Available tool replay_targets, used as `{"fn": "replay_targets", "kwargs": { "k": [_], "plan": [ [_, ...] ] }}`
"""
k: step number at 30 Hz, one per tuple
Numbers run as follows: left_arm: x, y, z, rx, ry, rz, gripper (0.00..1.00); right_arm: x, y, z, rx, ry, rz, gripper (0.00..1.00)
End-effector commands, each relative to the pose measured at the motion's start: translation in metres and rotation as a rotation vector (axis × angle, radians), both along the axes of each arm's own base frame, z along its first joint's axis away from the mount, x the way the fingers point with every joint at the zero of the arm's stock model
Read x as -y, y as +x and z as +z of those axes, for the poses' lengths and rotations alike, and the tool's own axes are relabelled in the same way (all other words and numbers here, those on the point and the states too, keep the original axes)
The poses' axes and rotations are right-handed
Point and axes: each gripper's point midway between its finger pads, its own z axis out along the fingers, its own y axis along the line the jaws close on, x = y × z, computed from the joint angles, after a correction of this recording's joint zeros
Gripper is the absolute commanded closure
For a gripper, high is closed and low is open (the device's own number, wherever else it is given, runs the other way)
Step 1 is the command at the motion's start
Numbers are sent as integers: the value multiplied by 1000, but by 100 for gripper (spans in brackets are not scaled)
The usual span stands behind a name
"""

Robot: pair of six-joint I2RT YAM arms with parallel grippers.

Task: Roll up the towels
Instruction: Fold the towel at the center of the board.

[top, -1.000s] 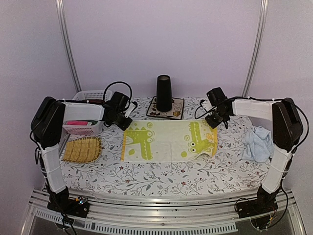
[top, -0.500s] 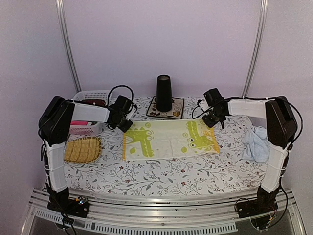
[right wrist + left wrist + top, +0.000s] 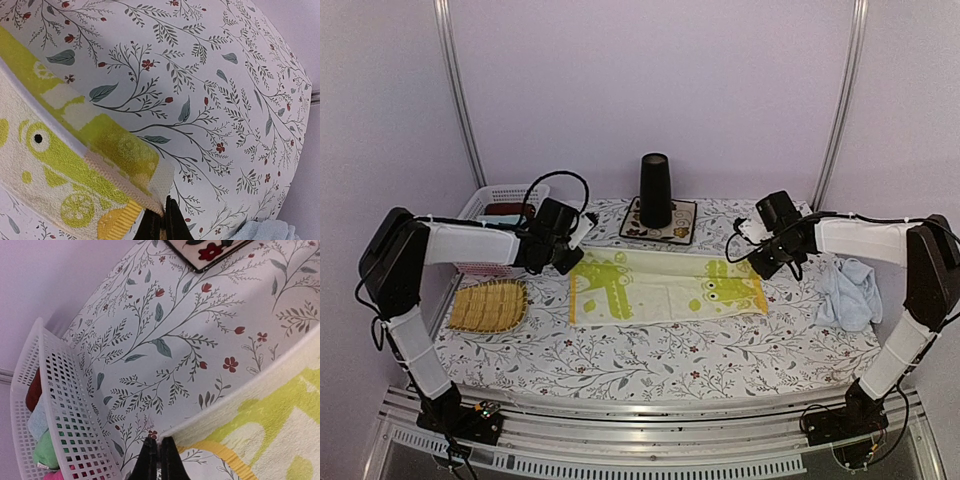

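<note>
The yellow-green towel point(image 3: 665, 287) lies spread across the middle of the table, its far edge lifted and folded toward the front. My left gripper point(image 3: 568, 262) is shut on the towel's far left corner point(image 3: 172, 432). My right gripper point(image 3: 760, 262) is shut on the far right corner point(image 3: 160, 192). The light blue towel point(image 3: 848, 292) lies crumpled at the right edge of the table; a bit of it shows in the right wrist view point(image 3: 265, 231).
A black cup point(image 3: 655, 190) stands on a flowered mat point(image 3: 678, 222) at the back centre. A white basket point(image 3: 490, 205) with coloured items and a woven straw tray point(image 3: 488, 305) sit at the left. The flowered tablecloth point(image 3: 650, 360) covers the table.
Both grippers have moved only a little with the towel's far edge, and the towel looks about as deep as before. The arms have spread.
</note>
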Motion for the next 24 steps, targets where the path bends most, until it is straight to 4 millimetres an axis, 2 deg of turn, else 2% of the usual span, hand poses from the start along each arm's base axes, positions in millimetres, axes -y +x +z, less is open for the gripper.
{"fn": "replay_targets", "kwargs": {
  "k": [1,7,12,24],
  "plan": [
    [-4,-18,-4,-39,36,-36,100,21,-6,-2,-16,-71,-45,98],
    [2,-56,-23,-137,53,-81,100,37,-21,-8,-52,-125,-87,98],
    [4,-77,-24,-187,22,-117,100,41,-34,-17,-95,-128,-96,98],
    [20,-104,-31,-305,-43,-209,100,39,-54,-21,-167,-134,-109,97]
  ]
}}
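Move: The two hands hold the far corners of the yellow-green towel some 9 cm above the board. From the left hand, the towel's near left corner lies about 17 cm back, level sideways; the patterned mat about 16 cm ahead and 22 cm right; the white basket roughly 10 cm ahead and 20 cm left. From the right hand, the near right corner is about 13 cm back and 2 cm right, the blue towel about 5 cm back and 22 cm right. Drawing the pinched far edge back over the part lying on the board, both hands travel towards the towel's near edge, sinking 2 to 3 cm and edging right. The left covers about 9 cm, the right only 5 cm or so; both tip their fingers some 10 degrees further down, the left also turning a little clockwise. Both grippers stay shut on the corners. ##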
